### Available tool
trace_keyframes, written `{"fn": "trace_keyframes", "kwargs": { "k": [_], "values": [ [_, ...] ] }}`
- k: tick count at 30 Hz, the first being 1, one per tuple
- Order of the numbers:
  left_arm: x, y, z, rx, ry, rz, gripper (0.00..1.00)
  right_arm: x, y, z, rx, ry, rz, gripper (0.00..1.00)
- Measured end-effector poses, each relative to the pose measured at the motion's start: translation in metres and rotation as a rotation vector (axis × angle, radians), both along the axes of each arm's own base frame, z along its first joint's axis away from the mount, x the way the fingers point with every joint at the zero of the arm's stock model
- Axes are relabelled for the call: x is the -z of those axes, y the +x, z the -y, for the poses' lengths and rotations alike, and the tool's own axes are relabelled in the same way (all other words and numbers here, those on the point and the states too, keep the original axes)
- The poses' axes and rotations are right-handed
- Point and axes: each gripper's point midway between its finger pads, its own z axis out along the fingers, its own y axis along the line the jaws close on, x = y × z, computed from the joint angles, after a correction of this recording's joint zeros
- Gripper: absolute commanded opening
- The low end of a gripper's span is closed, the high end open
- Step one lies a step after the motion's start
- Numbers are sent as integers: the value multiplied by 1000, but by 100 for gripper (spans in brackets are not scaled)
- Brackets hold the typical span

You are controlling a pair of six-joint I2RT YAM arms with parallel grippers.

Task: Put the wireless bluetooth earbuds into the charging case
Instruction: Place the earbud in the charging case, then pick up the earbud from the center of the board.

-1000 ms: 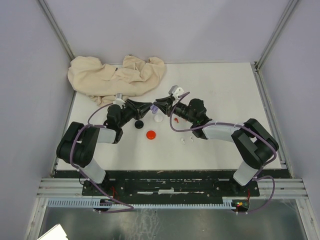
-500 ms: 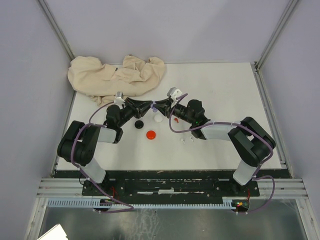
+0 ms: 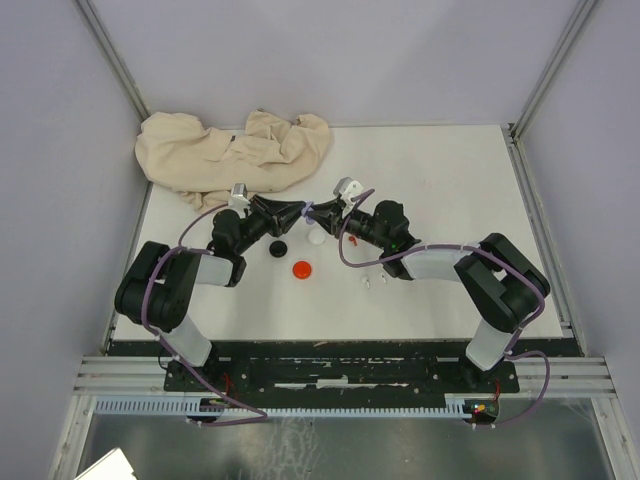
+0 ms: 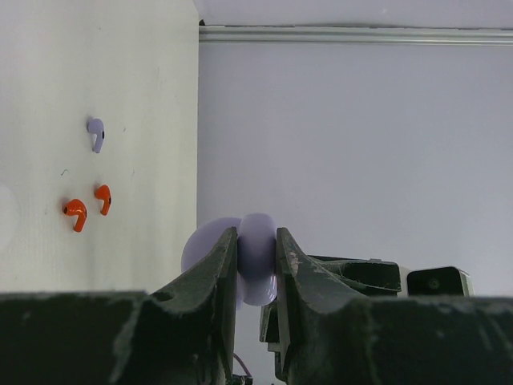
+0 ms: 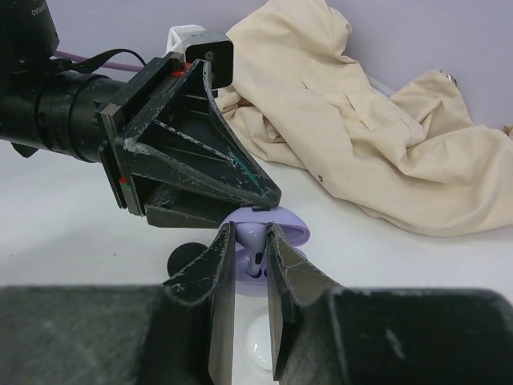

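My left gripper (image 3: pixel 301 212) (image 4: pixel 256 247) is shut on the purple charging case (image 4: pixel 258 261) (image 5: pixel 288 221), held off the table with its lid open. My right gripper (image 3: pixel 320 211) (image 5: pixel 250 241) is shut on a purple earbud (image 5: pixel 256 238), stem down, at the case's open mouth right against the left fingers (image 5: pixel 200 172). Loose on the table lie another purple earbud (image 4: pixel 96 133), two red earbuds (image 4: pixel 74 214) (image 4: pixel 103 198) and two white earbuds (image 3: pixel 368 283).
A crumpled beige cloth (image 3: pixel 230 150) (image 5: pixel 361 112) covers the far left of the table. A red disc (image 3: pixel 301 268), a black disc (image 3: pixel 279 247) and a white disc (image 3: pixel 316 238) (image 5: pixel 256 345) lie just below the two grippers.
The right gripper has edged down with the purple earbud, closing on the case. The left arm has barely moved.
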Motion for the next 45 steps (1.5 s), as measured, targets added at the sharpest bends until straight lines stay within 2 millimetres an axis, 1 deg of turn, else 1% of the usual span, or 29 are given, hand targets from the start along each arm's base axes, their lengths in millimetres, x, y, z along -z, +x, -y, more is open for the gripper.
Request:
{"fn": "trace_keyframes", "kwargs": {
  "k": [7,8,11,13,16,19,21,25,29,33,35,36,38,41,43,44,45],
  "values": [
    [0,0,0,0,0,0,3,7,-1,2,1,-19,-1,2],
    [0,0,0,0,0,0,3,8,-1,2,1,-21,-3,4],
    [0,0,0,0,0,0,3,8,-1,2,1,-22,-5,16],
    [0,0,0,0,0,0,3,9,-2,2,1,-25,-8,26],
    [0,0,0,0,0,0,3,12,-2,2,0,-31,-17,36],
    [0,0,0,0,0,0,3,12,-2,2,0,-34,-22,43],
    [0,0,0,0,0,0,3,11,-3,3,0,-34,-23,44],
    [0,0,0,0,0,0,3,5,-5,4,0,-29,-23,49],
    [4,1,0,0,1,-3,3,-6,-5,6,11,-12,-18,54],
    [13,3,1,0,6,-21,3,-32,-4,18,56,29,-10,58],
    [16,3,1,0,7,-26,3,-43,-1,27,87,44,-15,63],
    [16,4,1,0,6,-23,3,-49,4,36,126,46,-30,64],
    [18,4,1,-1,6,-25,3,-52,18,49,203,35,-74,64],
    [19,5,0,-2,4,-25,3,-58,54,65,365,-48,-200,64],
    [18,4,0,0,4,-23,3,-73,84,72,469,-104,-260,64],
    [18,4,1,2,4,-23,3,-77,95,75,505,-125,-281,64],
    [18,4,0,3,4,-23,3,-75,103,80,538,-154,-306,65]
  ]
}}
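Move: Just off the right hand's fingertips, about 1 cm farther out, 1 cm to the left and 2 cm lower, is the open purple charging case; a purple earbud is still pinched in those fingers. The left hand holds that case about 1 cm ahead and 1 cm right of its own hand point, at its height. On the table, some 18 cm below the right hand, the white case is 3 cm ahead and 2 cm right, the black case 7 cm left and level with it. Easing the earbud down about 1 cm into the purple case, the right hand then opens its fingers and lets go, lifts clear, and sweeps forward, up and to the right, away from the case, some 10 cm outward, turning clockwise about 30 degrees and tipping down. The left hand keeps its grip on the case and sinks about 2 cm late on. ##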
